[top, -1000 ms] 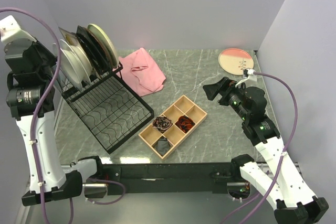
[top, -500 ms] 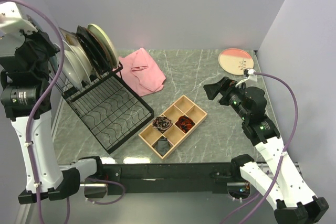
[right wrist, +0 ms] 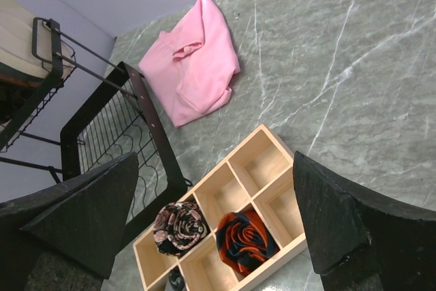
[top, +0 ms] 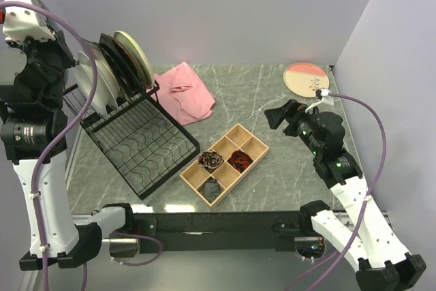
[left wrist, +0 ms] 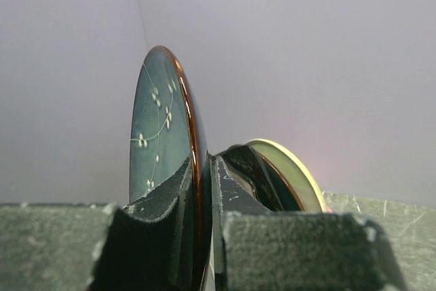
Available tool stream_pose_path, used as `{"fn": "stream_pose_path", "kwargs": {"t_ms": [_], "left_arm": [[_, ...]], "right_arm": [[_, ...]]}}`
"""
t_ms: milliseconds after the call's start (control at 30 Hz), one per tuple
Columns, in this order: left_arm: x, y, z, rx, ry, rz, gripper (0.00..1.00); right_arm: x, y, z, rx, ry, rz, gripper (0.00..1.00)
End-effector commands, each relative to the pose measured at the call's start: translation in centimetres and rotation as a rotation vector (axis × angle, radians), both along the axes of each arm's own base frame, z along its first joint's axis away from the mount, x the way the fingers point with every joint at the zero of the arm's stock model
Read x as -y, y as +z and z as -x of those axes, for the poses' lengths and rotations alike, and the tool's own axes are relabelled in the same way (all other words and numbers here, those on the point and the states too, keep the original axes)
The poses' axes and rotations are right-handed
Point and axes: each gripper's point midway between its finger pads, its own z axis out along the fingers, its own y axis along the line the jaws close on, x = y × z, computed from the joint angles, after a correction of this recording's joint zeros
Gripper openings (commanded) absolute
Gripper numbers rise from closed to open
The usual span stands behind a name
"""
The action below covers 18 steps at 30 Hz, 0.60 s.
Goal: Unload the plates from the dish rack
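The dish rack (top: 146, 142) stands at the left with several plates on edge at its back: white ones (top: 93, 85), dark ones (top: 117, 59) and a cream-green one (top: 134, 51). My left gripper (left wrist: 202, 168) is shut on the brown rim of a teal plate (left wrist: 160, 124) with white sprigs, held upright at the rack's left end. Behind it in the left wrist view are a dark plate (left wrist: 253, 172) and the cream-green plate (left wrist: 294, 175). A pink-cream plate (top: 306, 77) lies flat at the back right. My right gripper (top: 276, 118) hangs open and empty above the table.
A wooden compartment tray (top: 250, 142) with rolled cloths sits mid-table, below my right gripper (right wrist: 214, 189) in the right wrist view. A pink cloth (top: 185, 91) lies beside the rack's back corner. Walls close in at the left, back and right.
My left arm has risen, keeping its grip on the teal plate. The right arm has not moved.
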Motion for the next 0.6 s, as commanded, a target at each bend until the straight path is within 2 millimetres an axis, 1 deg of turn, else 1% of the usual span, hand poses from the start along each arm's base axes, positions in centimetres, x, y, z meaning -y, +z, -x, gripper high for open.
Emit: {"fn": "stream_pose_path", "kwargs": {"t_ms": [0, 33, 67, 100, 233, 367, 433, 467, 533, 567], "left_arm": [[0.8, 10.8, 4.9, 0.370, -0.015, -0.132, 0.01], [1.1, 11.2, 5.0, 0.387, -0.027, -0.141, 0.01], [1.9, 11.6, 5.6, 0.410, -0.062, -0.168, 0.01], [2.1, 10.9, 5.0, 0.402, -0.074, -0.175, 0.01], [2.7, 11.7, 5.7, 0.467, -0.102, -0.182, 0.01], [3.8, 12.4, 3.8, 0.450, -0.158, -0.198, 0.01], [4.4, 12.8, 3.6, 0.469, -0.181, -0.213, 0.01], [5.4, 12.7, 3.5, 0.479, -0.215, -0.218, 0.01], [6.1, 13.4, 3.8, 0.511, -0.225, -0.223, 0.01], [7.3, 13.7, 3.4, 0.512, -0.256, -0.228, 0.01]], "right_arm": [[0.0, 1.3, -0.3, 0.053, -0.004, 0.004, 1.00], [-0.1, 1.1, -0.4, 0.049, -0.002, 0.006, 1.00], [-0.1, 1.1, -0.4, 0.046, 0.001, 0.007, 1.00], [-0.1, 1.0, -0.5, 0.043, 0.000, 0.009, 1.00], [0.1, 0.9, -0.5, 0.046, -0.010, 0.013, 1.00], [0.2, 1.0, -0.5, 0.048, -0.012, 0.018, 1.00], [0.2, 1.1, -0.4, 0.053, -0.015, 0.019, 1.00], [0.3, 1.1, -0.5, 0.053, -0.020, 0.019, 1.00], [0.3, 1.2, -0.4, 0.058, -0.018, 0.019, 1.00], [0.3, 1.2, -0.5, 0.057, -0.018, 0.020, 1.00]]}}
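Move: My left hand is already high over the rack, pinching the blue-green plate. The wooden box in the middle, where the plate seems headed, is some 30 cm to its right, 8 cm back and 54 cm below. Of the plates still racked, the white ones stand about 8 cm ahead, 2 cm right, the black ones 12 ahead, 6 right, and the cream one 13 ahead, 10 right, all roughly 22 cm lower. From my right hand the held plate is about 40 cm left, 9 ahead, 31 above. Keeping the plate's rim pinched, my left hand goes on lifting, about 5 cm, and drifts some 4 cm to my right, faster as it goes, edging forward only at the very end. The wrist tips the fingers up and swings them clockwise, roughly 10 degrees each, its left side rising a little. ##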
